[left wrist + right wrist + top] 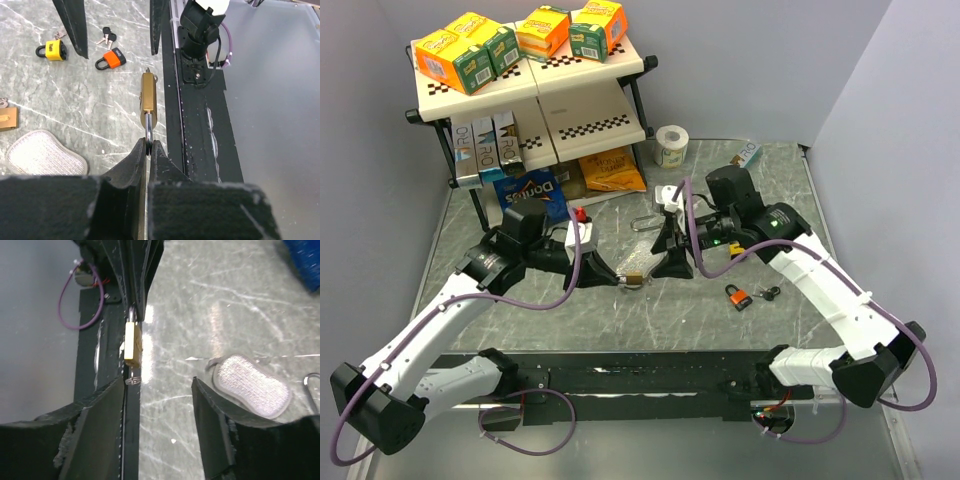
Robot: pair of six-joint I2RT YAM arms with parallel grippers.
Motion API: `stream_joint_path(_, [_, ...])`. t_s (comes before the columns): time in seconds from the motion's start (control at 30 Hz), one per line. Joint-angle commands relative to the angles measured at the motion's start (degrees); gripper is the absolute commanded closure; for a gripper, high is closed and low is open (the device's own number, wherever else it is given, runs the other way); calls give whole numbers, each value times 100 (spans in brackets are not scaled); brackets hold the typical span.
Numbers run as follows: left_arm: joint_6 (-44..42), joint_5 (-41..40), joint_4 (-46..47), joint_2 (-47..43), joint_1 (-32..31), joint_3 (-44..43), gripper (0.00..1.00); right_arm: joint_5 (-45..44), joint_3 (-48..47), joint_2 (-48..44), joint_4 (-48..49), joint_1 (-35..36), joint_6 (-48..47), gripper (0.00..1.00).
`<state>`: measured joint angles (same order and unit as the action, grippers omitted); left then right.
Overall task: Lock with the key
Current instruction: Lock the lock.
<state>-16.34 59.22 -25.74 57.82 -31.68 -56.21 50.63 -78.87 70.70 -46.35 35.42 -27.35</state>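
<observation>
A brass padlock point(634, 279) hangs in the air between the two grippers. My left gripper point(612, 273) is shut on its steel shackle, as the left wrist view shows point(149, 145), with the brass body point(147, 95) pointing away. A small key point(132, 380) sticks out of the body's far end point(132, 344). My right gripper point(666, 254) is open and empty point(157, 387). The key sits just ahead of its left fingertip point(116, 390), not between the jaws.
An orange padlock point(738, 296) and loose keys point(770, 293) lie to the right. A yellow padlock point(52, 50) and a grey mesh pad point(252, 385) lie on the marble top. A shelf point(590, 125) with boxes, a toilet paper roll point(670, 145) and snack bags stand behind.
</observation>
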Motion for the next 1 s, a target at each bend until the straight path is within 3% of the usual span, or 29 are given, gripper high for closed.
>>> stream_joint_path(0.0, [-353,345,-125,-113,30,-294,99,289,-348,120,-278,9,-279,38])
stream_joint_path(0.6, [-256,301,95,-61,30,-259,99,114,-287,383,-515,466,-472,61])
stream_joint_path(0.8, [-186,213,200,-52,30,-251,99,96,-217,384,-630,448,-534,74])
stream_joint_path(0.97, [-177,178,245,-34,39,-242,99,122,-225,401,-683,405,-525,98])
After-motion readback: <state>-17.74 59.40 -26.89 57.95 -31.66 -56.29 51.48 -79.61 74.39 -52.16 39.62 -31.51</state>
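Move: The key standing out of the brass padlock's underside is roughly 2 cm back, 2 cm left and 3 cm below the open right hand. The padlock's body is 5 cm to that hand's left, 2 cm back and 2 cm lower; the white pad lies on the table 13 cm ahead, 4 cm left and some 20 cm down. From the left hand, which grips the shackle, the key is about 7 cm to the right and 2 cm lower. Down and back by about 2.5 cm each, with a small shift left, the right hand eases in to the key at the padlock's underside, turning some 10 degrees, mostly counter-clockwise. Its fingers close all the while from wide open to nearly shut, ending around the key's head. The left hand stays put and keeps its grip on the shackle. ##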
